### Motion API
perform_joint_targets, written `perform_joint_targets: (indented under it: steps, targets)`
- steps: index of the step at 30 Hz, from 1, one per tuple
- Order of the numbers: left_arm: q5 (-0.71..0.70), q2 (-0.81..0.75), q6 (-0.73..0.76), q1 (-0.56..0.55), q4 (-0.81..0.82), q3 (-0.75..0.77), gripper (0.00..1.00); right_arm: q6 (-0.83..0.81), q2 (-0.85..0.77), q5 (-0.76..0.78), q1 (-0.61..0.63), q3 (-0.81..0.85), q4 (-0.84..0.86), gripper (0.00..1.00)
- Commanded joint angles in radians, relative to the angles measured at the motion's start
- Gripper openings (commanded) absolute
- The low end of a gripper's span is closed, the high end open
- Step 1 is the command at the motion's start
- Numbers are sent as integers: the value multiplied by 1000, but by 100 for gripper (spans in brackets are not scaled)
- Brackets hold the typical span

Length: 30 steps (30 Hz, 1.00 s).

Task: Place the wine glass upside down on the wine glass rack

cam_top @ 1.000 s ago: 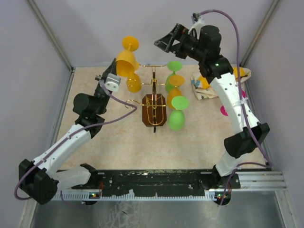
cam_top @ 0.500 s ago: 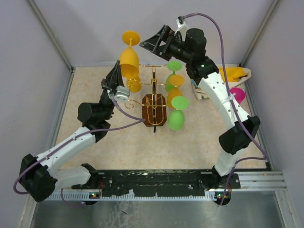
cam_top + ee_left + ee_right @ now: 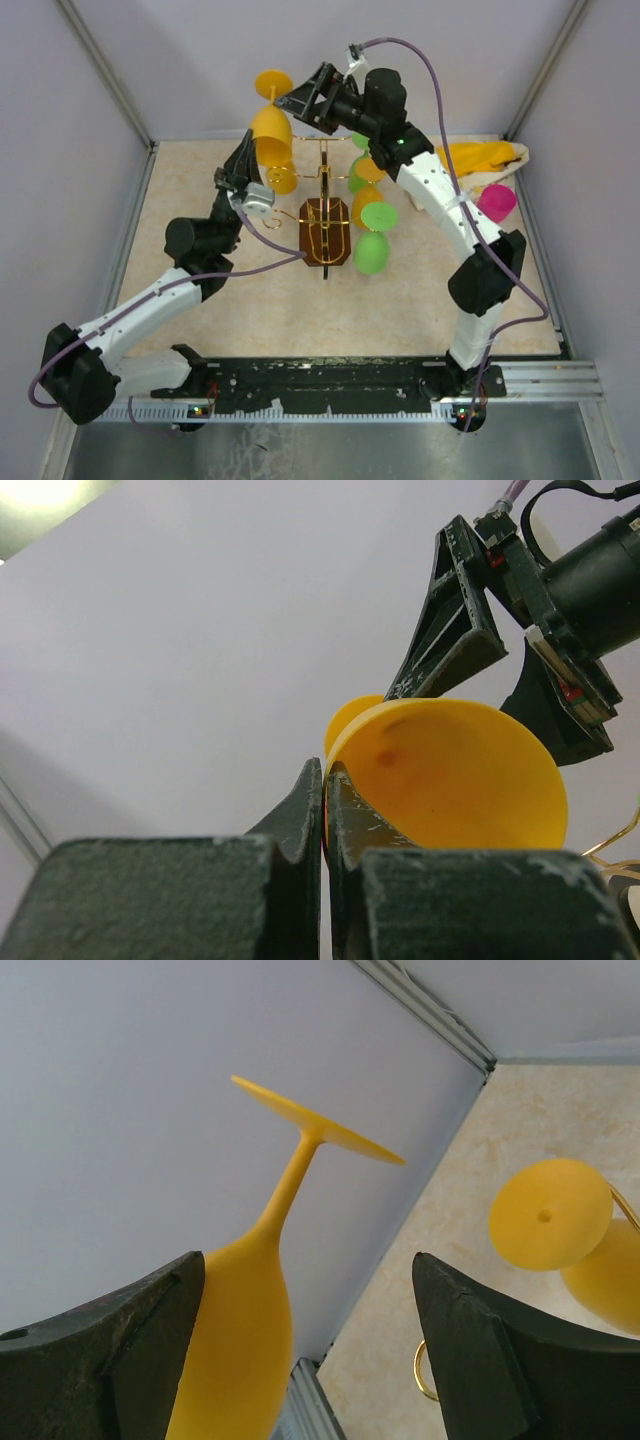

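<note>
A yellow wine glass [image 3: 270,128] hangs in the air upside down, foot up, left of the rack's top. My left gripper [image 3: 246,160] is shut on the rim of its bowl [image 3: 450,775], the jaws pinching the thin wall [image 3: 325,772]. My right gripper [image 3: 300,100] is open at the glass's upper bowl. In the right wrist view the bowl [image 3: 240,1340] lies against the left finger [image 3: 110,1350], the right finger [image 3: 500,1350] well apart. The wine glass rack [image 3: 325,228] stands mid-table on its brown base, gold wires rising from it.
Glasses hang on the rack: a yellow one [image 3: 283,176] on the left, green [image 3: 372,252] and orange [image 3: 368,170] ones on the right. A pink glass [image 3: 497,201] and a yellow cloth [image 3: 480,156] lie at the back right. The back wall stands close behind.
My right arm has swung left to the held glass and its jaws have narrowed slightly. The left arm lifted the glass a little earlier, then held still.
</note>
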Motion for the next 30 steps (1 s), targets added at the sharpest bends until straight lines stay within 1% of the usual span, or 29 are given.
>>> perform_joint_targets:
  steps: [1, 8, 15, 18, 25, 30]
  targets:
    - [16, -27, -27, -6, 39, 1, 0, 28, 36, -23, 23, 70, 67, 82]
    - [25, -34, -63, -11, 28, -15, 0, 60, 75, -45, 36, 100, 107, 75]
    - [1, -13, -45, -13, 57, -23, 0, 68, 82, -59, 39, 114, 106, 56]
    - [-15, 0, -41, -13, 71, -20, 0, 68, 80, -62, 40, 115, 100, 54]
    - [-47, 32, -42, -16, 98, -13, 0, 60, 74, -64, 40, 119, 84, 55]
    - [-65, 57, -36, -28, 115, -10, 0, 53, 73, -64, 41, 124, 73, 48]
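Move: The left hand still pinches the wine glass by its rim, base upward; the glass's middle is about 5 cm ahead, 3 cm right and 2 cm above. From the open right hand that middle lies roughly 4 cm left, level fore and aft, 2 cm below. The rack's empty middle-left hook is some 5 cm back, 4 cm left and 11 cm below the right hand; the hanging orange glass is about 8 cm ahead, 4 cm left and 22 cm below. Right hand slides 3 cm left, half-closing around the glass's neck, while left lowers the glass about 2 cm. ##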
